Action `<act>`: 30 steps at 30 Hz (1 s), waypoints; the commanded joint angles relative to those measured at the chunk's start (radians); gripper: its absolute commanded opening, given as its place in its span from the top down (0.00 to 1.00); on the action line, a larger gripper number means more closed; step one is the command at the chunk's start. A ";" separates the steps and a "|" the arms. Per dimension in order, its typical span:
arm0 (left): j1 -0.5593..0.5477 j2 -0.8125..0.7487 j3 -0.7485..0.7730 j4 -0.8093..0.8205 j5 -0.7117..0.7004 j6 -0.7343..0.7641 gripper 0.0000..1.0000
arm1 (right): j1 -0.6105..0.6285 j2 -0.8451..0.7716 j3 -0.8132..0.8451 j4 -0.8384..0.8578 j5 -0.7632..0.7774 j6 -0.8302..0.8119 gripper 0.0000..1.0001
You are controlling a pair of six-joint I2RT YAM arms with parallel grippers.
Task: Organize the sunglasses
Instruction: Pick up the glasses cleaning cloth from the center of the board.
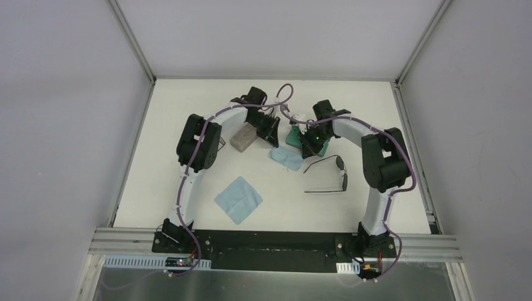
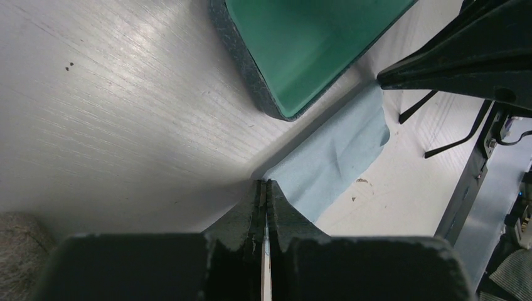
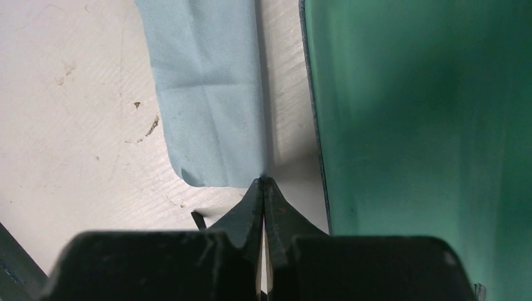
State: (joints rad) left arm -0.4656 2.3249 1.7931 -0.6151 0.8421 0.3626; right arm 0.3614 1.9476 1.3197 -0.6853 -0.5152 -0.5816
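One pair of thin black sunglasses (image 1: 331, 175) lies open on the table right of centre; its slender arms (image 2: 453, 143) show in the left wrist view. A light blue cloth (image 1: 287, 159) lies between my two grippers, next to an open case with a green lining (image 1: 300, 135). My left gripper (image 1: 273, 143) is shut, its tips (image 2: 266, 184) meeting one corner of this cloth (image 2: 339, 153). My right gripper (image 1: 308, 150) is shut too, its tips (image 3: 263, 180) at another corner of the cloth (image 3: 207, 94). Shadow along the cloth's edges suggests it is slightly raised.
A closed beige case (image 1: 243, 139) sits left of the left gripper. A second light blue cloth (image 1: 238, 199) lies flat near the front centre. The green case interior (image 2: 301, 44) (image 3: 426, 125) is close beside both grippers. White walls enclose the table.
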 commanded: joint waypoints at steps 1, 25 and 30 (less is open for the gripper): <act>-0.010 -0.034 0.005 0.062 0.029 -0.077 1.00 | -0.006 -0.101 0.024 -0.003 -0.039 0.019 1.00; -0.066 -0.032 0.114 0.176 -0.031 -0.202 1.00 | -0.116 -0.198 -0.020 -0.072 0.047 0.021 1.00; -0.070 -0.014 0.141 0.177 -0.080 -0.190 1.00 | -0.126 -0.209 -0.041 -0.040 0.082 0.050 1.00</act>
State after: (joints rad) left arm -0.5247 2.3249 1.8847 -0.4767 0.8158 0.1699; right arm 0.2478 1.8015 1.2922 -0.7582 -0.4728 -0.5632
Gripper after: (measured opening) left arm 0.008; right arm 0.005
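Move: The open green-lined case, where the held cloth is going, lies about 11 cm to the left hand's right, 2 cm ahead and slightly lower; the cloth's middle is 4 cm back and 3 cm right, the brown case 4 cm ahead and 10 cm left. From the right hand the open case is about 5 cm ahead and 2 cm right, the cloth's middle 1 cm back and 6 cm left, the sunglasses 6 cm back and 8 cm right. Both hands keep their shut-finger pinch on the two far corners of the folded cloth and carry it up and to the right together: the right hand lifts about 4 cm first, then slides some 5 cm right along the open case's near side while turning a little clockwise. The left hand starts rightward almost level, follows about 5 cm towards the case, and makes most of its 4 cm rise late, easing about 2 cm forward as it does so. ##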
